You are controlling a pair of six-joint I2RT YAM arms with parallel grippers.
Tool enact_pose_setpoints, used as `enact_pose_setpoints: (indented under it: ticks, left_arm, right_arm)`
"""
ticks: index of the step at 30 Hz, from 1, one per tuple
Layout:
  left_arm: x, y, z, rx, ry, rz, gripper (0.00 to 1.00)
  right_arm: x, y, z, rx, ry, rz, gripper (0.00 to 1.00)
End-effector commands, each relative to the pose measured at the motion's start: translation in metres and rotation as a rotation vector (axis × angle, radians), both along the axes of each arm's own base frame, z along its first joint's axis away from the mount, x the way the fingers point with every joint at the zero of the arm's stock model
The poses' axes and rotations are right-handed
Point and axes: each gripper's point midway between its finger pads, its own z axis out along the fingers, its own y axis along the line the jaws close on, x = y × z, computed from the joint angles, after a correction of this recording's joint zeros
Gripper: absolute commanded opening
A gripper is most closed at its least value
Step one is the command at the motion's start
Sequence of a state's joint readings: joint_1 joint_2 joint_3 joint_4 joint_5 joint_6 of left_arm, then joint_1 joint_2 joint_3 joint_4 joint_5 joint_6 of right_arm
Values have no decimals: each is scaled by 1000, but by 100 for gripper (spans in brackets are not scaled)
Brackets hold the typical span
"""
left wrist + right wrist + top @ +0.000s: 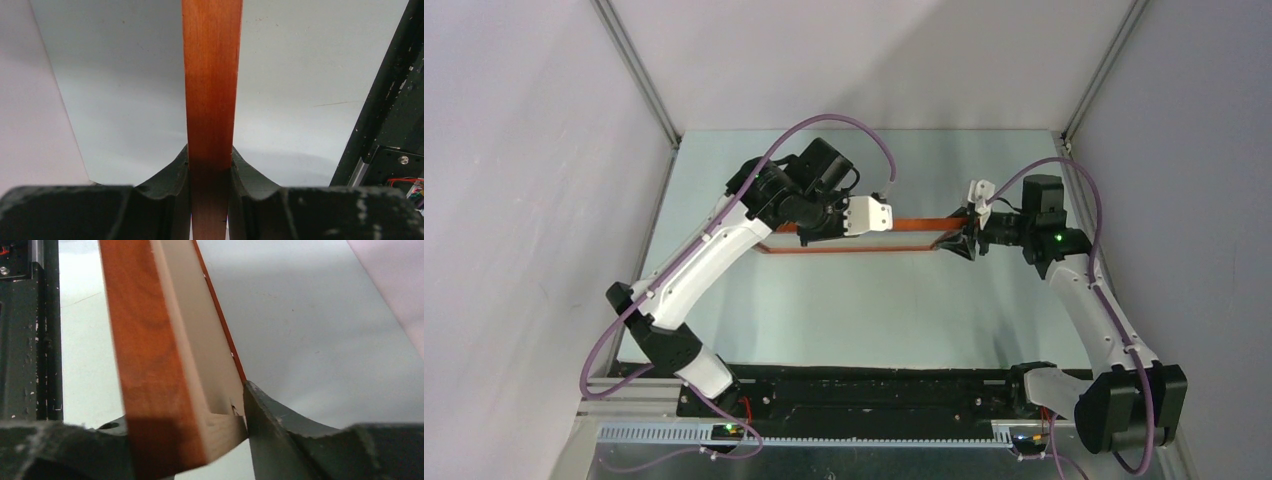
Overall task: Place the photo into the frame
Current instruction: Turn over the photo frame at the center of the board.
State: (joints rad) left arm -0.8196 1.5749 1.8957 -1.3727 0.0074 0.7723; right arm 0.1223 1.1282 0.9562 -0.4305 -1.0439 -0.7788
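Note:
The orange-brown wooden frame [914, 222] stands on edge across the middle of the table, held between both arms. My left gripper [809, 232] is shut on its left part. In the left wrist view the rail [212, 75] runs straight up between the two dark fingers [172, 175], which press on both of its sides. My right gripper [967, 240] is at the frame's right corner. There the corner [150, 350] sits between the jaws, with the right finger [270, 425] against its inner edge. The photo is out of view.
The pale table top [854, 310] is boxed in by grey walls with metal posts [639, 75] at the back corners. A black mounting rail [864, 395] with both arm bases runs along the near edge.

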Motion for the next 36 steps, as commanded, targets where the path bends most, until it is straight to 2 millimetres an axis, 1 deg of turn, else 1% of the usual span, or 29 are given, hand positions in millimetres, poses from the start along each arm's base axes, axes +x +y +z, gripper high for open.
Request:
enact_pose_setpoints:
  ticks: [1, 2, 6, 12, 13, 14, 15, 16, 20, 21, 22, 23, 24, 25, 26, 27, 28, 29, 30, 33, 34, 35, 36]
  left_arm:
    - [5, -11, 16, -68, -22, -36, 0]
    - [6, -11, 16, -66, -22, -35, 0]
    - [9, -11, 16, -60, -24, -30, 0]
    - [13, -11, 19, -57, -32, -23, 0]
    - [14, -11, 20, -57, -36, -20, 2]
    - [15, -11, 20, -57, -37, -19, 9]
    - [16, -12, 21, -59, -41, -18, 12]
    - [16, -12, 22, -60, -43, -17, 21]
    - [22, -14, 26, -64, -59, -5, 40]
    - [24, -15, 29, -67, -68, 1, 46]
    - [26, -15, 31, -70, -73, 6, 50]
    - [28, -16, 33, -75, -79, 14, 57]
    - [30, -17, 33, -77, -80, 19, 62]
    - [31, -17, 38, -88, -89, 28, 70]
    - [34, -17, 38, -90, -90, 36, 74]
    - [35, -17, 43, -103, -97, 47, 91]
    - [38, -16, 44, -109, -99, 59, 95]
    - [39, -16, 49, -126, -106, 73, 98]
    - [43, -13, 55, -142, -119, 90, 99]
    - [50, -4, 71, -194, -139, 153, 100]
    - [52, 2, 81, -230, -151, 180, 100]
    - [53, 5, 86, -246, -156, 193, 100]
    - [54, 11, 95, -280, -168, 214, 100]
  right_arm:
    - [1, 3, 18, 41, -45, 41, 47]
    - [1, 2, 18, 43, -47, 39, 42]
    - [2, -2, 18, 47, -43, 38, 30]
    - [3, -5, 17, 54, -32, 33, 18]
    - [2, -6, 17, 54, -32, 32, 17]
    - [1, -6, 17, 54, -30, 32, 14]
    - [0, -7, 18, 54, -35, 33, 11]
    - [-1, -7, 18, 53, -34, 32, 10]
    - [-7, -7, 23, 58, -40, 37, 1]
    - [-8, -7, 24, 63, -36, 38, 0]
    - [-9, -7, 24, 65, -30, 38, 0]
    - [-10, -8, 25, 67, -29, 40, 0]
    - [-11, -8, 25, 68, -20, 39, 0]
    - [-12, -8, 25, 70, -17, 40, 0]
    - [-13, -9, 25, 69, -12, 39, 0]
    - [-14, -9, 25, 69, -12, 37, 0]
    - [-14, -11, 25, 70, -6, 32, 0]
    - [-14, -11, 25, 70, -2, 29, 0]
    - [-15, -13, 26, 73, -1, 22, 0]
    - [-14, -16, 28, 77, 7, 1, 0]
    - [-13, -18, 28, 79, 17, -14, 0]
    - [-12, -19, 29, 80, 19, -22, 0]
    - [-12, -20, 28, 80, 33, -35, 0]
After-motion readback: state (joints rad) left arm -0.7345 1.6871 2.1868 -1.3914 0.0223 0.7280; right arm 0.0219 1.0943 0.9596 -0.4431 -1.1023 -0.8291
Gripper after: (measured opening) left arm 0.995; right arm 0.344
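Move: Closing in on the upright photo frame's right end, the right hand starts with its fingers already astride it: that end lies about 1 cm to its left, level with the fingers, and the frame's middle some 18 cm left and 14 cm below. The left hand already holds the top rail between its fingers; the right end lies roughly 24 cm to its right and 3 cm below it. Shutting its fingers from about half open to a third, the right hand pinches the frame's right end, easing about 1 cm forward and up, then keeps hold while drifting some 2 cm right. Only after that grip settles does the left hand open wide and let go of the top rail, rising about 5 cm while going some 4 cm forward, away from it. ##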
